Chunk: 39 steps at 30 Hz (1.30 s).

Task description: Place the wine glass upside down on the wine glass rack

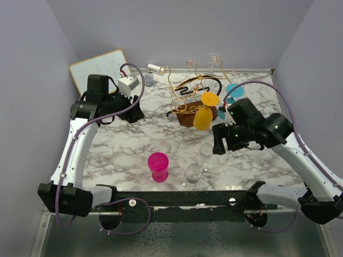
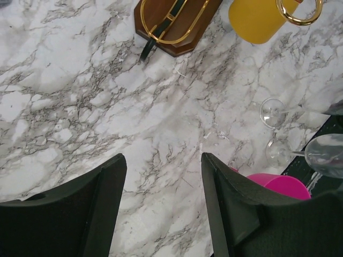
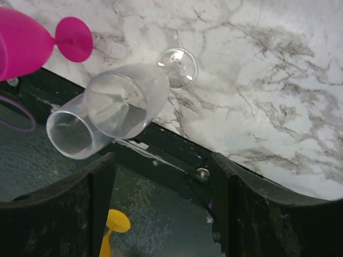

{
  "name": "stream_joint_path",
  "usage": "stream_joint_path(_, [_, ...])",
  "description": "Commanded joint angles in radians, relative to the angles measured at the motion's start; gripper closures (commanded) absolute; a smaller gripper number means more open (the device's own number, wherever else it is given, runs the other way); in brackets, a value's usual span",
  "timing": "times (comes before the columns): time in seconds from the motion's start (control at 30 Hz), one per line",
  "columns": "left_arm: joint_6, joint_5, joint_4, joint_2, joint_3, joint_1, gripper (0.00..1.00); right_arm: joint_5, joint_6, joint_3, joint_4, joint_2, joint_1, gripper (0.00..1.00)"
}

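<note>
The wine glass rack (image 1: 187, 93), gold wire on a brown base (image 2: 179, 24), stands at the back centre. A yellow glass (image 1: 204, 113) hangs on it upside down, and a blue one (image 1: 234, 91) is at its right. Two clear wine glasses (image 1: 193, 172) (image 1: 206, 151) and a pink one (image 1: 158, 166) stand upright near the front. My right gripper (image 1: 218, 140) hovers open just right of the clear glasses; in its wrist view one clear glass (image 3: 115, 104) lies up-left of the empty fingers (image 3: 102, 203). My left gripper (image 1: 133, 110) is open over bare marble (image 2: 162, 158).
A whiteboard (image 1: 99, 67) leans at the back left, with a small clear cup (image 1: 148, 79) and a white object (image 1: 155, 68) beside it. A black rail (image 1: 187, 198) runs along the table's front edge.
</note>
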Motion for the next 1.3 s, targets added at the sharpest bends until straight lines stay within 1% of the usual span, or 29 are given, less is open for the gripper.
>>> stream_joint_path(0.0, [-0.003, -0.002, 0.02, -0.064, -0.01, 0.034, 0.39, 0.023, 0.034, -0.087, 0.021, -0.062, 0.002, 0.32])
stream_joint_path(0.13, [-0.018, 0.058, 0.027, -0.092, -0.063, 0.072, 0.39, 0.011, 0.011, -0.131, 0.057, -0.039, 0.002, 0.31])
stream_joint_path(0.27, [-0.02, 0.061, 0.029, -0.113, -0.077, 0.098, 0.39, 0.022, 0.005, -0.118, 0.113, -0.032, 0.003, 0.29])
stream_joint_path(0.4, [-0.021, 0.071, 0.03, -0.128, -0.089, 0.112, 0.38, 0.046, -0.005, -0.079, 0.114, -0.022, 0.003, 0.28])
stream_joint_path(0.5, [-0.021, 0.071, 0.03, -0.133, -0.096, 0.114, 0.38, 0.056, -0.008, -0.089, 0.123, -0.025, 0.002, 0.28])
stream_joint_path(0.6, [-0.026, 0.071, 0.031, -0.135, -0.101, 0.115, 0.38, 0.057, 0.002, -0.12, 0.169, -0.022, 0.002, 0.31])
stream_joint_path(0.73, [-0.028, 0.077, 0.035, -0.134, -0.095, 0.115, 0.38, 0.036, 0.009, -0.154, 0.22, -0.005, 0.002, 0.33])
stream_joint_path(0.87, [-0.027, 0.071, 0.036, -0.136, -0.099, 0.114, 0.38, 0.049, -0.008, -0.147, 0.239, 0.024, 0.003, 0.42])
stream_joint_path(1.07, [-0.027, 0.075, 0.043, -0.145, -0.106, 0.114, 0.38, 0.042, -0.02, -0.163, 0.254, 0.055, 0.002, 0.44])
stream_joint_path(1.13, [-0.027, 0.075, 0.044, -0.146, -0.109, 0.114, 0.38, 0.028, -0.026, -0.174, 0.26, 0.063, 0.002, 0.56])
stream_joint_path(1.17, [-0.028, 0.074, 0.047, -0.148, -0.112, 0.114, 0.38, 0.023, -0.026, -0.179, 0.26, 0.067, 0.003, 0.58])
stream_joint_path(1.27, [-0.029, 0.077, 0.046, -0.152, -0.118, 0.114, 0.38, 0.022, -0.029, -0.191, 0.254, 0.081, 0.003, 0.58])
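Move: The farther of the two clear wine glasses, which I go for next, stands some 5 cm to the left of my right hand and 2 cm ahead, its middle about 13 cm below. The nearer clear glass is roughly 10 cm left and 5 cm back, the magenta one about 22 cm left and 3 cm back, both as low; the hung orange glass is some 13 cm ahead, 5 cm left. From my left hand, the farther clear glass is about 22 cm right, 13 cm back and 16 cm below. I sink my right hand about 3 cm, easing slightly back, then swing it forward and left by some 4 cm towards the cup of the farther clear glass and lower it again, 5 cm down in all, still pointing steeply down. Towards the end I narrow the fingers to a bit under half open near its rim. My empty left hand shifts about 3 cm left and slightly back, then stays, open. ##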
